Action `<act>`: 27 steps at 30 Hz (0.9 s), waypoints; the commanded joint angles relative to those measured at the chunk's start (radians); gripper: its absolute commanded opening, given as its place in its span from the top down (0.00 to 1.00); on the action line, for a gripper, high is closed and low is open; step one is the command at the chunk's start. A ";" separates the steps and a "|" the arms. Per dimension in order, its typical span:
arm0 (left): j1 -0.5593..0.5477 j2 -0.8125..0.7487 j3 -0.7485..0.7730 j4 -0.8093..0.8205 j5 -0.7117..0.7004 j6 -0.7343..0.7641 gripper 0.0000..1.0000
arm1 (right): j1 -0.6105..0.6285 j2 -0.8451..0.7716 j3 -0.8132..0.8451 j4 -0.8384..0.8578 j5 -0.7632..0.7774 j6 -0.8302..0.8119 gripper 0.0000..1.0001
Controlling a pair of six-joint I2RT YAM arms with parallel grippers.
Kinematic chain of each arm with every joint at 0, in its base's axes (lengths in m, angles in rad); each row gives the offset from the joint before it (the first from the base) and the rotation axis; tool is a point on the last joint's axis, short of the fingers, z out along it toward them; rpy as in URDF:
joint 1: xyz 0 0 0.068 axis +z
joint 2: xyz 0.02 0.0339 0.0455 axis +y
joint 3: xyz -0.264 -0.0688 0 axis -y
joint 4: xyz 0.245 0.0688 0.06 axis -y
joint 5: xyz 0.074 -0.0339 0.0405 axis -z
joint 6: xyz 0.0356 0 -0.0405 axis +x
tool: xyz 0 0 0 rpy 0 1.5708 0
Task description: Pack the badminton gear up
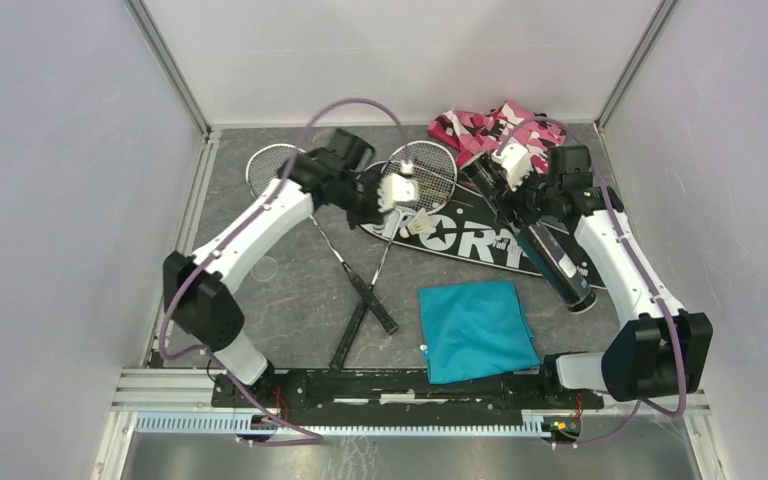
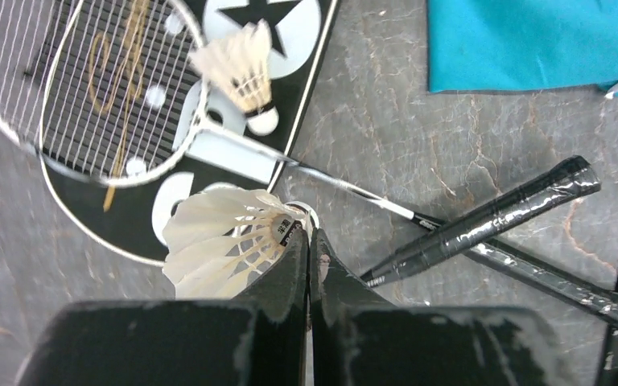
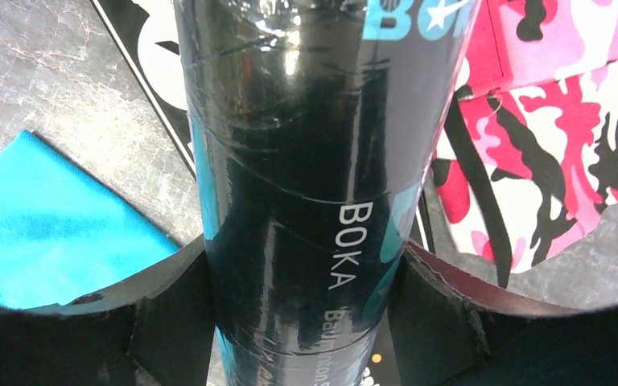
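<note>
Two silver-headed racquets [image 1: 425,172] lie with their black handles [image 2: 491,221] crossed. One head rests on the black "SPORT" bag [image 1: 490,245]. My left gripper [image 2: 310,233] is over the bag's near end, its fingers pressed together. A white shuttlecock [image 2: 217,249] lies against the left fingertip with its cork at the tips, and I see nothing between the jaws. A second shuttlecock [image 2: 237,64] lies on the bag by the racquet's throat. My right gripper [image 3: 306,265] is shut on the long black tube [image 1: 550,255], which runs slantwise over the bag's right end.
A teal cloth [image 1: 475,330] lies flat near the front, right of the handles. Pink-black camouflage fabric [image 1: 475,130] is bunched at the back, behind the right gripper. White walls close in the grey floor on three sides.
</note>
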 commanded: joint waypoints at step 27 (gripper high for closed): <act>0.275 -0.310 -0.416 1.000 0.474 -1.152 0.98 | 0.340 0.094 0.045 0.054 -0.166 -0.165 0.69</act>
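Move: The tube mouth that the left hand's shuttlecock is meant for is about 19 cm to the left hand's right, 6 cm ahead and some 10 cm higher. On the table, roughly 17 cm below that hand, a loose shuttlecock lies about 8 cm ahead and 9 cm right, and a racket head 20 cm ahead and 6 cm right. From the right hand, which grips the tube, the held shuttlecock is around 27 cm left, 1 cm ahead, nearly level. Still pinching its shuttlecock, the left hand rises about 13 cm, first swinging some 8 cm left, then coming back right towards the tube mouth, as its fingers tip up from slanting down to nearly level, pointing right. The right hand keeps its grip on the tube, carries it left some 12 cm and slightly back towards the shuttlecock, and turns it counter-clockwise. ##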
